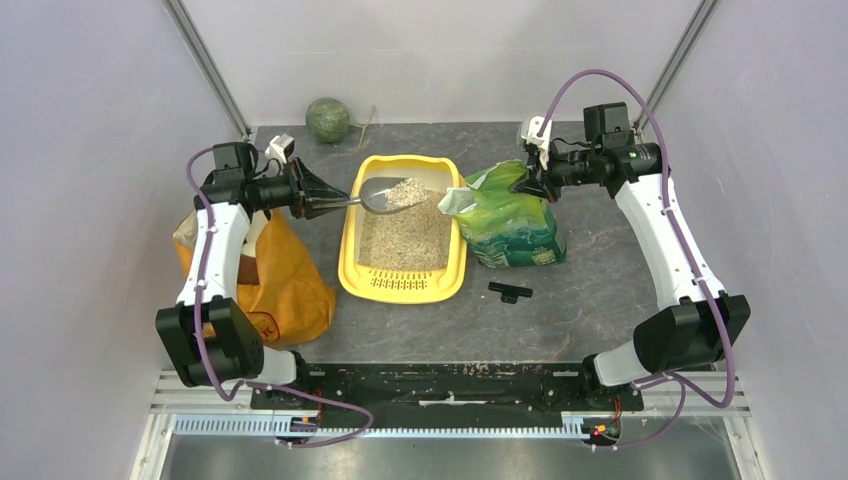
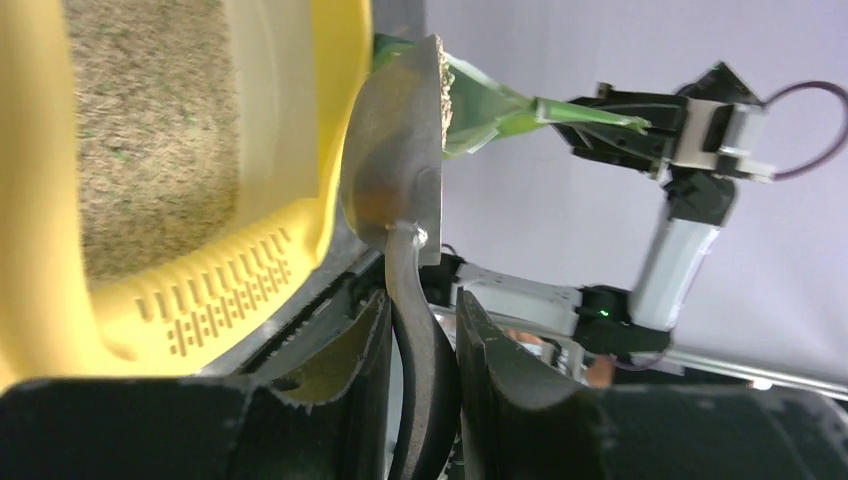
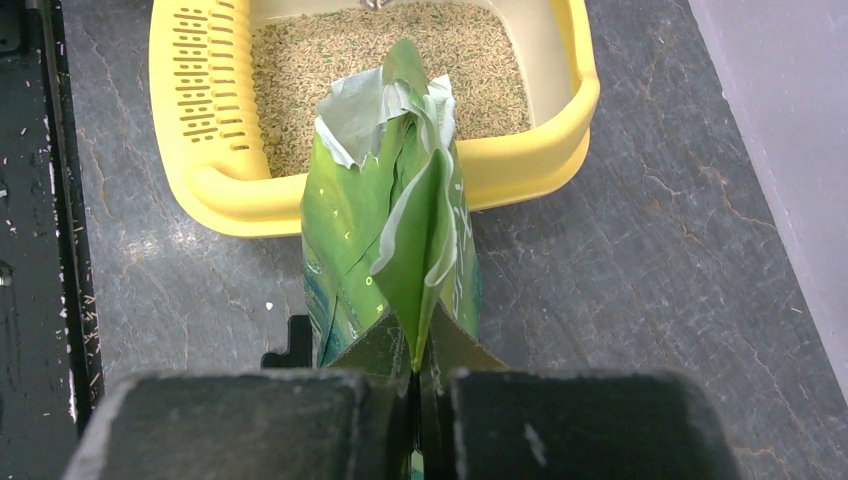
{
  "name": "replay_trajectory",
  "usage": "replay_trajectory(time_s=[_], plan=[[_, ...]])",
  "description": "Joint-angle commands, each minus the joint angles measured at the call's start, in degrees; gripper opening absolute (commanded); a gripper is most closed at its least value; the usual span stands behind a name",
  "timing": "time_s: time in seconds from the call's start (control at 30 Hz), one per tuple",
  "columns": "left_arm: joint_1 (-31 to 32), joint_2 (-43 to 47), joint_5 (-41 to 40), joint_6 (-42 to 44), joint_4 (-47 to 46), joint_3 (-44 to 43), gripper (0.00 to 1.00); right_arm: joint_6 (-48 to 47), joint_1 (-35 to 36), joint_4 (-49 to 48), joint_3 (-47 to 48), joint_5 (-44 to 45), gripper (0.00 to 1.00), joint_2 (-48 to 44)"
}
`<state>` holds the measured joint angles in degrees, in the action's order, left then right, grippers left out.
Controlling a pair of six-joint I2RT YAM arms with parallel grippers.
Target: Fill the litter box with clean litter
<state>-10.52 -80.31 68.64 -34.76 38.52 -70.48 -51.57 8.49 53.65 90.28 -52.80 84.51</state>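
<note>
The yellow litter box point(image 1: 349, 272) lies mid-table with its grille end toward the arms, and clean litter point(image 1: 406, 240) covers its floor. My left gripper point(image 1: 336, 203) is shut on the handle of a grey scoop point(image 1: 383, 192), which hovers over the box's far end heaped with litter. In the left wrist view the handle point(image 2: 421, 345) sits pinched between the fingers, with the bowl point(image 2: 396, 160) beside the box rim point(image 2: 300, 150). My right gripper point(image 1: 528, 183) is shut on the top edge of the green bag point(image 1: 512, 228), right of the box. The right wrist view shows the bag point(image 3: 380, 230) and the box point(image 3: 520, 160) beyond it.
An orange shopping bag point(image 1: 285, 285) slumps under the left arm, close to the box's left side. A green ball point(image 1: 327, 119) rests at the back wall. A small black piece point(image 1: 510, 291) lies in front of the green bag. Pale walls close in both sides.
</note>
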Motion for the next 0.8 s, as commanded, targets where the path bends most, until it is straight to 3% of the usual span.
replay_trajectory(time_s=[0.0, 0.3, 0.77], plan=[[0.08, 1.12, -7.96, 13.95, 13.31, -5.58, 0.02, -0.06, 0.47, -5.92, 4.35, -2.62, 0.00, -1.23], [3.90, 1.66, -24.54, 18.52, 18.57, -9.78, 0.02, -0.20, 0.46, -6.43, 3.42, -1.28, 0.00, -1.73], [28.87, 6.55, -57.97, 28.02, 16.53, -14.11, 0.02, 0.13, 0.43, -7.11, 1.97, -0.55, 0.00, -3.17]])
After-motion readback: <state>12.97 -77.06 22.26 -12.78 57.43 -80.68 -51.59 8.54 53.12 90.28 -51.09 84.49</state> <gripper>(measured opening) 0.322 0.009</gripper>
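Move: The left hand grips the loaded scoop near the litter box's left rim. The middle of the litter box lies about 10 cm to its right, 6 cm ahead and some 20 cm below. The green litter bag stands roughly 34 cm to the right and 5 cm ahead, 15 cm down; the orange bag is about 19 cm to the left, 6 cm back and 15 cm down. From the right hand, the litter box is about 24 cm left, 3 cm ahead and 20 cm below. Keeping its pinch on the handle, the left hand tips the full scoop nose-down by some 45 degrees to pour over the litter box. It sinks about 5 cm, first easing a little to the left, then swinging back to the right and drawing in towards the base. The right hand stays put, still pinching the green litter bag's top. ##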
